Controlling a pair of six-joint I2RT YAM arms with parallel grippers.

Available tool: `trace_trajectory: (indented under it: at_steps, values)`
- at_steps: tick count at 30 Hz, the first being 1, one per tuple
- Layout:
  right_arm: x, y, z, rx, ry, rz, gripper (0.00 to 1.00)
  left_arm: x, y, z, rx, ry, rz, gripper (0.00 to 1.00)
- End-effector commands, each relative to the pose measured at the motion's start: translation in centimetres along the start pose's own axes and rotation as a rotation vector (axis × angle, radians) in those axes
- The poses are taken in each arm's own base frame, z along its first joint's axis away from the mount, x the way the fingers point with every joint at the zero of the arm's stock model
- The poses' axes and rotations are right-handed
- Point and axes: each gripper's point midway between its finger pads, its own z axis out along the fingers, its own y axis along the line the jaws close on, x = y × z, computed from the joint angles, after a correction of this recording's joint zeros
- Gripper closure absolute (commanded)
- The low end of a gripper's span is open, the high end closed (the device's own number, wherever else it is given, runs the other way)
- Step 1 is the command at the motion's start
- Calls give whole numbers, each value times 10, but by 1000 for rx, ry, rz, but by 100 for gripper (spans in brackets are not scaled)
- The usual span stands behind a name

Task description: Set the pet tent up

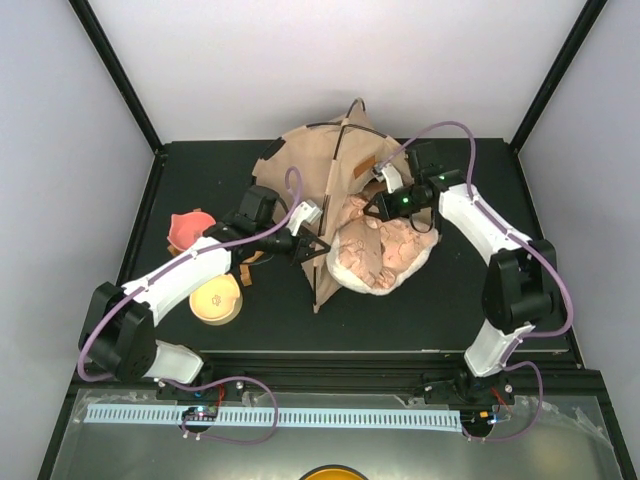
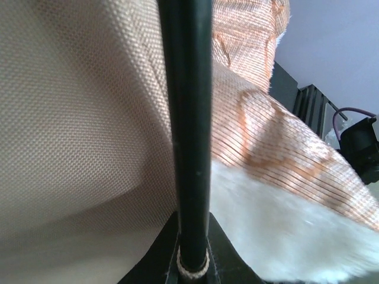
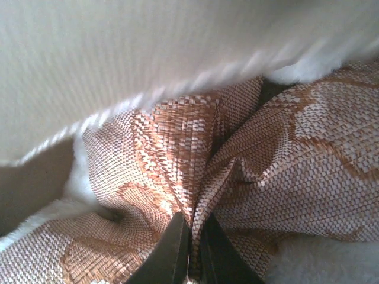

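The pet tent [image 1: 325, 160] lies half-raised at the middle of the black table, tan canvas with a thin black pole [image 1: 336, 160] running down its front. My left gripper [image 1: 308, 246] is shut on that pole low on the tent's front edge. In the left wrist view the pole [image 2: 186, 118] stands between the fingers [image 2: 148, 266], with canvas [image 2: 77, 118] behind. The patterned cushion [image 1: 385, 252] bulges out at the tent's right. My right gripper [image 1: 376, 208] is shut on a pinched fold of the cushion's woven cover [image 3: 177, 154]; its fingertips [image 3: 172, 254] close on the fold.
A pink bowl [image 1: 190, 228] and a round tan dish [image 1: 215, 300] sit left of the tent, beside my left arm. A small orange piece [image 1: 246, 271] lies between them. The enclosure's walls and black posts border the table.
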Motion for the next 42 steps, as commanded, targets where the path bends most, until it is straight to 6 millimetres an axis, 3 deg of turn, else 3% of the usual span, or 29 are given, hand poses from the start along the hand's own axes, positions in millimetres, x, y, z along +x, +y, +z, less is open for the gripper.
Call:
trace_trajectory:
  at_steps: [1, 5, 6, 11, 17, 23, 26, 29, 32, 34, 35, 39, 42]
  values:
    - [-81, 0, -58, 215, -355, -194, 94, 18, -24, -4, 62, 70, -49, 98]
    - [-108, 19, -92, 251, -581, -316, 97, 18, -27, -5, 66, 73, -56, 98]
    - [-112, 27, -96, 237, -640, -365, 91, 18, -28, -6, 70, 74, -54, 98]
    - [-93, 78, -82, 135, -824, -753, 87, 18, -37, -7, 100, 89, -52, 98]
    - [-84, 53, -36, 139, -784, -768, 90, 20, -48, -5, 143, 104, -49, 98]
    - [-62, 24, -15, 279, -836, -844, 87, 21, -57, -8, 165, 126, -45, 98]
    - [-58, 10, -14, 374, -794, -873, 72, 21, -57, -10, 151, 140, -48, 98]
    - [-52, 7, -22, 459, -756, -937, 47, 22, -52, -11, 96, 160, -55, 98]
    - [-51, 3, -36, 576, -704, -951, 30, 21, -45, -12, 34, 176, -53, 99]
    - [-48, 6, -49, 592, -691, -906, 24, 18, -38, -14, -19, 176, -46, 99]
    - [-46, 12, -55, 572, -699, -882, 15, 17, -35, -15, -42, 175, -44, 98]
    - [-32, 47, -70, 402, -718, -716, 13, 9, -26, -16, -104, 161, -48, 98]
    - [-5, 71, -59, 284, -637, -611, 15, 6, -22, -14, -120, 147, -54, 98]
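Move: The label on the tent's front panel sits roughly 7 cm ahead of the right hand, about 1 cm to its left and some 5 cm higher. That hand is pinching a fold of the cushion, whose exposed part is centred about 5 cm back, 4 cm right and 9 cm down; the pole in the left grip is some 10 cm back and 9 cm left. From the left hand, that cushion middle is around 13 cm right, 4 cm ahead and 11 cm below. The tent's front pole, still pinched by the left hand, is drawn back about 4 cm towards the robot, then eased a centimetre forward and slightly up. The cushion fold is let go by the right hand, which rises 8 cm while moving slightly forward, dips to its old height, then climbs 8 cm again in front of the label, opening wide and swinging its fingers up some 65 degrees to point forward-left, about level. ##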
